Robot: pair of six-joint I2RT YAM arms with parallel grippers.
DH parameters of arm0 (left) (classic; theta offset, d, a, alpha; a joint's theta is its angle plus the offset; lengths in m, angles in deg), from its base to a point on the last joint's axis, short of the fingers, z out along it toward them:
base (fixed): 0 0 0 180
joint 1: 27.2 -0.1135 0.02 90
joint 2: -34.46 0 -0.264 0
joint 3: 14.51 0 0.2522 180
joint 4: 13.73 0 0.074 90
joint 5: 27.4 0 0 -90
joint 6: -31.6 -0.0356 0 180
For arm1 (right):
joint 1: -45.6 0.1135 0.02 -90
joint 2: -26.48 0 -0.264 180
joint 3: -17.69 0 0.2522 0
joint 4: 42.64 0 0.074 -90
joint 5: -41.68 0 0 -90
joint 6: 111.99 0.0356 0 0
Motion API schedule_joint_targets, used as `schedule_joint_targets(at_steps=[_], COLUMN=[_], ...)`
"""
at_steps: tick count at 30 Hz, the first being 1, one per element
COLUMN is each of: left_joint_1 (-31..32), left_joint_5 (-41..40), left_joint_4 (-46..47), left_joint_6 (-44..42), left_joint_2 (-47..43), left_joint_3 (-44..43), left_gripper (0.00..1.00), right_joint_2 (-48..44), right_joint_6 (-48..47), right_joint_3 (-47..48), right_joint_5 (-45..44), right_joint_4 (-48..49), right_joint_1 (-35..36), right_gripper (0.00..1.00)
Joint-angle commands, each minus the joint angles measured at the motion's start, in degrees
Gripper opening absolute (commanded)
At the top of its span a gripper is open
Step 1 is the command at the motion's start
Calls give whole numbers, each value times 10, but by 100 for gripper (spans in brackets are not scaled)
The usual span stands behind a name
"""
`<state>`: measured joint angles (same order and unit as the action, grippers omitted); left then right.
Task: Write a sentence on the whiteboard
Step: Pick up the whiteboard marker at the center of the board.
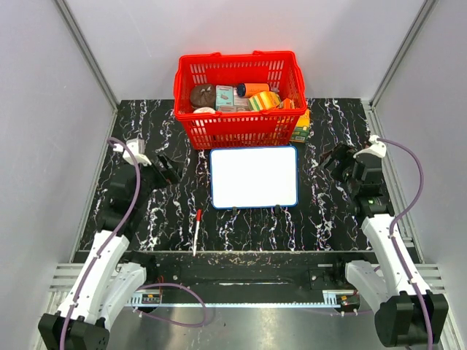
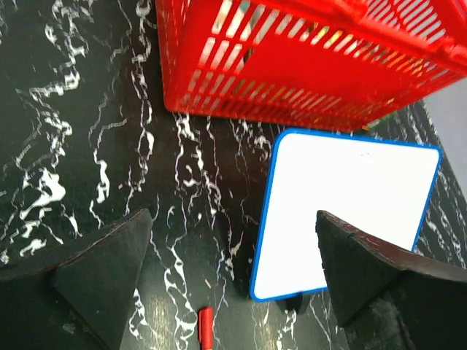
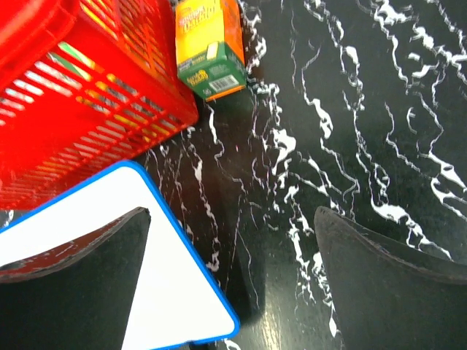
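Observation:
The whiteboard (image 1: 253, 177) lies flat mid-table, white with a blue rim, its face blank; no sentence shows on it. It also shows in the left wrist view (image 2: 350, 204) and the right wrist view (image 3: 168, 292). A red marker (image 1: 196, 227) lies on the table near the board's front left corner; its capped end shows in the left wrist view (image 2: 206, 329). My left gripper (image 1: 169, 168) is open and empty, left of the board. My right gripper (image 1: 332, 162) is open and empty, right of the board.
A red basket (image 1: 238, 130) with several items stands just behind the board. A yellow and green box (image 1: 301, 125) lies by the basket's right side, also in the right wrist view (image 3: 208, 47). The table is black marble with grey walls around.

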<state>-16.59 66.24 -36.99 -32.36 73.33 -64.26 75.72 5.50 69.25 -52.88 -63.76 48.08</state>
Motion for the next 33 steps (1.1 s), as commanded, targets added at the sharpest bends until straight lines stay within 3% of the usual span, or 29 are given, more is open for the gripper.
schedule_joint_targets(at_steps=[1, 6, 9, 15, 22, 30, 31, 33], left_joint_1=[0, 5, 26, 109, 210, 298, 309, 321], left_joint_5=[46, 41, -2, -69, -140, -159, -154, -152], left_joint_4=[-27, -68, -118, -169, -242, -263, -265, -266], left_joint_6=[2, 0, 0, -1, 80, 149, 159, 169], left_joint_2=[21, 107, 167, 221, 263, 301, 306, 317], left_joint_3=[-17, -44, -79, -87, -57, -7, 4, 15], left_gripper=[99, 99, 99, 99, 99, 74, 65, 58], right_joint_2=[2, 5, 18, 29, 42, 56, 56, 55], right_joint_6=[2, 0, 6, 12, 3, -2, -2, -3], right_joint_3=[9, -5, -5, -16, -26, -26, -25, -26], right_joint_5=[44, 77, 96, 140, 162, 177, 177, 177], right_joint_4=[-46, -52, -59, -58, -65, -66, -66, -66], right_joint_1=[2, 2, 2, 2, 2, 2, 2, 2], right_gripper=[100, 100, 100, 100, 100, 100, 100, 100])
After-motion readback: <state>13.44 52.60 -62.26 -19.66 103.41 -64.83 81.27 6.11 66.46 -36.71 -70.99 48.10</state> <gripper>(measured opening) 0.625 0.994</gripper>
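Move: The marker lies on the table, red cap pointing outward, its middle about 14 cm back from the left hand, 7 cm to its right and 23 cm below. From that hand the whiteboard's middle is some 26 cm right and 2 cm ahead, about 22 cm lower; the red basket is about 23 cm ahead, 20 cm right and 13 cm lower. From the right hand, the marker lies roughly 44 cm left, 20 cm back and 20 cm below. The left hand drops about 20 cm to just above the marker, nearly straight down at first, then also sweeping back some 11 cm and about 6 cm right, while its fingers tip downward by roughly 50 degrees, the hand rolls left side up, and the wide-open fingers close to a bit over half, one on either side of the marker's line and not yet gripping. Meanwhile the right hand, still wide open and empty, sinks about 7 cm and eases left and a little back towards the whiteboard's right side, tipping down and turning slightly counter-clockwise. ##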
